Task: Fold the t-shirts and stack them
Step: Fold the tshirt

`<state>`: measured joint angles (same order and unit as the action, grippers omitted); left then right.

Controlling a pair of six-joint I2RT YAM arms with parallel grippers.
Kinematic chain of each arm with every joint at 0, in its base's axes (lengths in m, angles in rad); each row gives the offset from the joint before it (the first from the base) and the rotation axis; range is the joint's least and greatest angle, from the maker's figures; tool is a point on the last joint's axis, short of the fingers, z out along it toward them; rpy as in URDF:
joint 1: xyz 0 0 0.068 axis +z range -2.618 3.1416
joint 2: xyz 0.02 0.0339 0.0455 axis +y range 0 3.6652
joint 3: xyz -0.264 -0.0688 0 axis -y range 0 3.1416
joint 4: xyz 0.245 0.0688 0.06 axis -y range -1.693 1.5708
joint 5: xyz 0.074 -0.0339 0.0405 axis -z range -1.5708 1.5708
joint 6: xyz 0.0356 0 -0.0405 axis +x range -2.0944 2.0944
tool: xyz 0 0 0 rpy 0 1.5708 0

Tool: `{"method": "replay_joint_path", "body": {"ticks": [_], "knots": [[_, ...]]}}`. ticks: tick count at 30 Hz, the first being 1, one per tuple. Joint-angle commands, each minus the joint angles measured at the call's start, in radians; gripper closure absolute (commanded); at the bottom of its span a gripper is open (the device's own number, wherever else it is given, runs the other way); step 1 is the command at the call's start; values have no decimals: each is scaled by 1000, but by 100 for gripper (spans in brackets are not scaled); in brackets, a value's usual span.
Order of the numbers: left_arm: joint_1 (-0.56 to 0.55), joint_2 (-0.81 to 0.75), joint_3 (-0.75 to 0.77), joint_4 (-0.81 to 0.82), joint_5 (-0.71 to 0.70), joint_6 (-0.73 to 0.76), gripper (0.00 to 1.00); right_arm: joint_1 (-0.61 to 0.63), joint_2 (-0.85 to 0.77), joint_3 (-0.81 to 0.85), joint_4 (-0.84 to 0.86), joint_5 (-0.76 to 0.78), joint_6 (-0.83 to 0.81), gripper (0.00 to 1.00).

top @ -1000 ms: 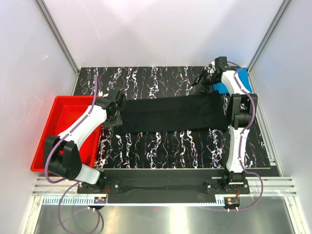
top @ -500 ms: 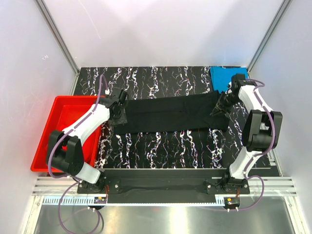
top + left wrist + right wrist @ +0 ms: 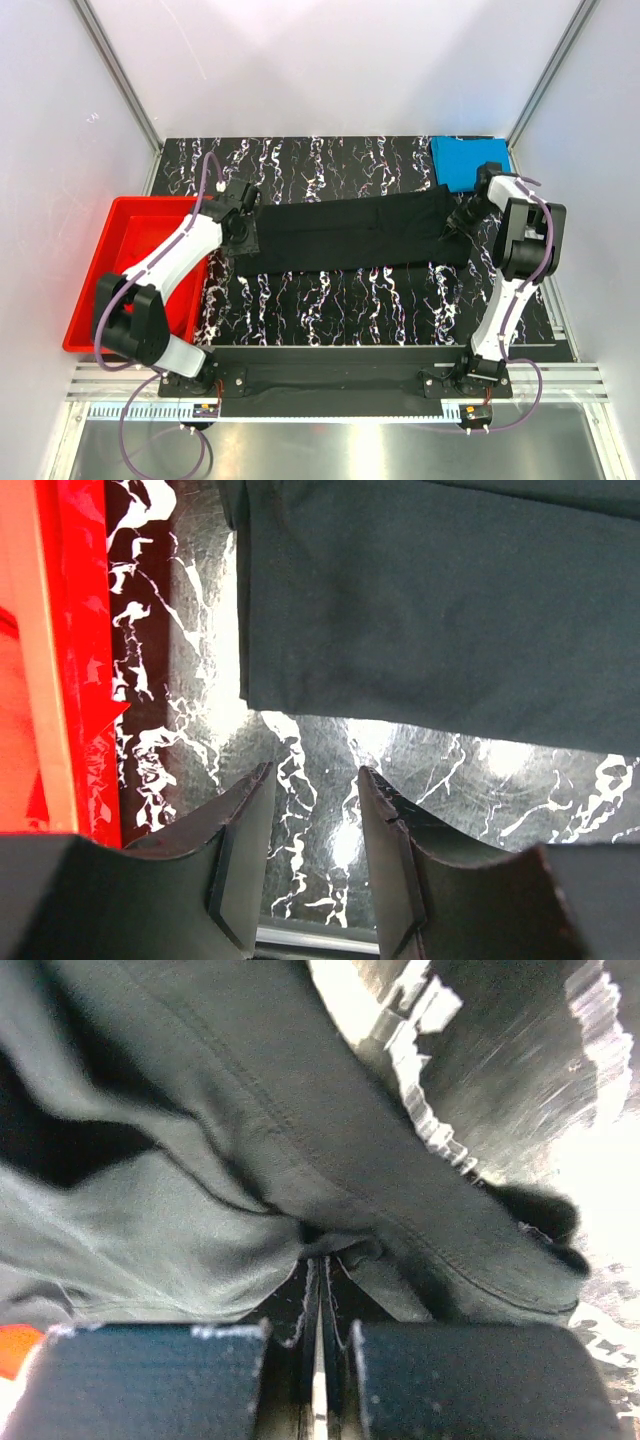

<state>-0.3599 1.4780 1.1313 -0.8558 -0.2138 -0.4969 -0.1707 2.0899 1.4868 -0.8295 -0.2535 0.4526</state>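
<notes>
The black t-shirt (image 3: pixel 350 232) lies as a long folded band across the middle of the marbled table. My right gripper (image 3: pixel 452 225) is at the band's right end. In the right wrist view the gripper (image 3: pixel 322 1260) is shut, with the shirt's fabric (image 3: pixel 250 1110) bunched at its tips. My left gripper (image 3: pixel 240 235) hovers at the band's left end. In the left wrist view it (image 3: pixel 315 775) stands open over bare table, just short of the shirt's edge (image 3: pixel 450 600). A bright blue t-shirt (image 3: pixel 468 160) lies folded at the back right corner.
The red plastic tub (image 3: pixel 90 280) stands at the table's left edge, its wall (image 3: pixel 70 630) close beside my left gripper. Grey enclosure walls and metal posts (image 3: pixel 120 80) close in the sides and back.
My right arm swung from the blue t-shirt at the back down to the black t-shirt's right end, and its gripper shut there. My left gripper shifted slightly at the left end and stayed open.
</notes>
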Motion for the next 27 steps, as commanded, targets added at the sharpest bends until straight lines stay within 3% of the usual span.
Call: {"method": "replay_joint_path", "body": {"ticks": [1,4,8,13,18,23,27], "knots": [[-4,-62,33,-18,-6,26,57,-27,67,93,58,144,3,99],[-4,-91,31,-17,-12,32,57,-27,90,167,20,171,-28,96],[-4,-96,53,-15,-7,32,56,-26,127,252,-40,184,-94,78],[-4,-90,96,-43,-16,26,56,17,52,297,-95,203,-115,67],[-4,-119,140,-66,-67,24,56,181,-74,317,-128,214,-92,41],[-4,-197,160,-77,-122,5,56,364,-44,436,-138,140,-25,40],[-5,-257,150,-92,-127,-15,55,519,99,616,-161,108,38,40]]}}
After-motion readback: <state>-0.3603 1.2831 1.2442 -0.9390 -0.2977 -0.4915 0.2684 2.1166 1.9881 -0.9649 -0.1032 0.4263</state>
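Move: My right hand's shut fingertips are down on the t-shirt's right end, its right edge about 4 cm to my right and level. The far right corner is some 12 cm ahead and 1 cm left; the folded blue shirt lies about 20 cm ahead, 6 cm right. From my left hand, 10 cm up, that right edge is about 57 cm right and 9 cm ahead; the near left corner is level, some 4 cm left. With my right fingertips still on the black cloth, I drag it about 5 cm forward and 4 cm right, spreading my fingers as I go. Then I come free, rise, and sweep about 20 cm left over the shirt towards its far edge, fingers well open, wrist turning counter-clockwise. My left hand, open throughout, rises some 9 cm off its end. ##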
